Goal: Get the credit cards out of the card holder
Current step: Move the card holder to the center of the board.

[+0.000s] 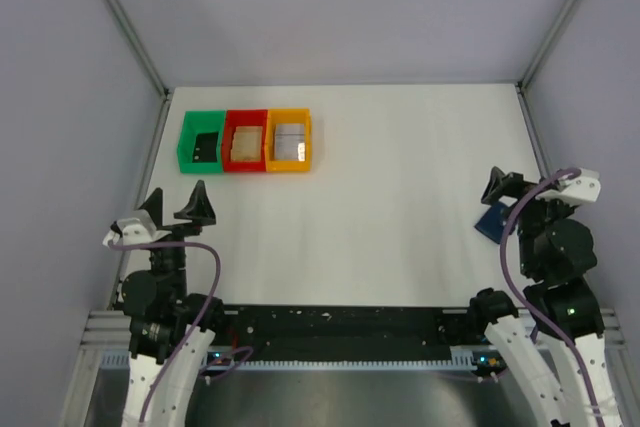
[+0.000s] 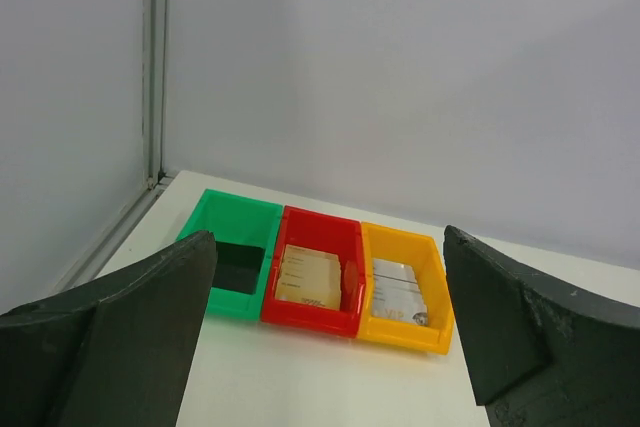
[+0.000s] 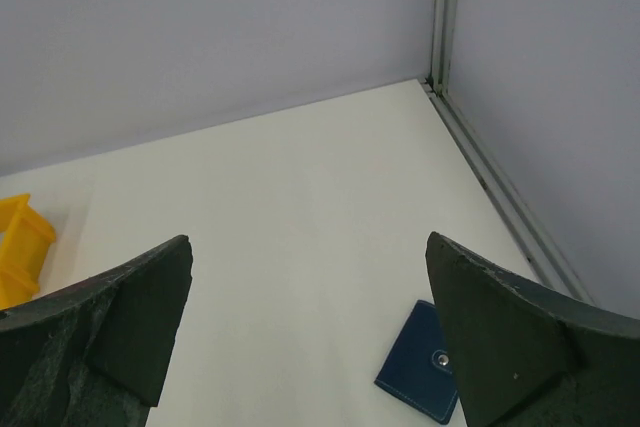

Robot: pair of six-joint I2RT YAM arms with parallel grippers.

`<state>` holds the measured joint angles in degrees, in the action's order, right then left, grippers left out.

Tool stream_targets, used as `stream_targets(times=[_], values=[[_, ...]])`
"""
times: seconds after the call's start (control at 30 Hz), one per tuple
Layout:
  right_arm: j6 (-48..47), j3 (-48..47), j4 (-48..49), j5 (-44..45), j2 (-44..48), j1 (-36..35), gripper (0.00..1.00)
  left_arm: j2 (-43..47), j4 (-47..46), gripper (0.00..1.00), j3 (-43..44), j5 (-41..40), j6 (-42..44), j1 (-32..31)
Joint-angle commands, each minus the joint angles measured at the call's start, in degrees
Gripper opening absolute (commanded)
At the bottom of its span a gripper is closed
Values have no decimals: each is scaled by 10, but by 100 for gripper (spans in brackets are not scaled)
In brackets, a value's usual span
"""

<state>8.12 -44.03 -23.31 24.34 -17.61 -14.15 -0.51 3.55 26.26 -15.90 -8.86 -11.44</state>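
Note:
The card holder (image 1: 490, 223) is a small dark blue wallet lying folded shut on the white table at the right, its snap stud up. In the right wrist view the card holder (image 3: 418, 371) sits low and right, partly behind my right finger. The credit cards are hidden inside it. My right gripper (image 1: 522, 193) hangs high and just in front of the holder, and in its own wrist view the right gripper (image 3: 306, 242) is open with nothing between the fingers. My left gripper (image 1: 175, 203) is open and empty near the left front; in the left wrist view, my left gripper (image 2: 328, 237) faces the bins.
Three small bins stand in a row at the back left: green bin (image 1: 203, 117) with a dark item, red bin (image 1: 247, 115) with tan cards, orange bin (image 1: 289, 114) with a silvery card. Grey walls with metal rails close the table's left, right and back sides.

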Motion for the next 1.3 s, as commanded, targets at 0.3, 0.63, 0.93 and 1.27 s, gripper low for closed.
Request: stream_targets(times=[0.3, 0.63, 0.93, 1.27], values=[[26, -68, -45, -157, -101, -4, 99, 48, 17, 99, 22, 7, -15, -10], [166, -109, -130, 1, -289, -2, 99, 75, 46, 99, 24, 8, -25, -21], [321, -99, -180, 26, -448, 155, 99, 97, 50, 99, 21, -18, -3, -54], [363, -53, -178, 38, -516, 269, 99, 98, 52, 99, 20, -31, 10, -89]])
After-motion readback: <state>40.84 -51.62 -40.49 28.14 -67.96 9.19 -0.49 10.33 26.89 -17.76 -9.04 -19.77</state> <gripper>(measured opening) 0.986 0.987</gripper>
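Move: The card holder lies flat on the board, about 8 cm ahead of the right hand, 11 cm to its right and some 32 cm below. Nothing else stands near it or in the hand's way. From the idle left hand, the same card holder is roughly 9 cm ahead, 80 cm to the right and 33 cm below. Open right hand reaches forward, then sinks about 20 cm rightward towards the card holder, tipping 50 degrees down. ##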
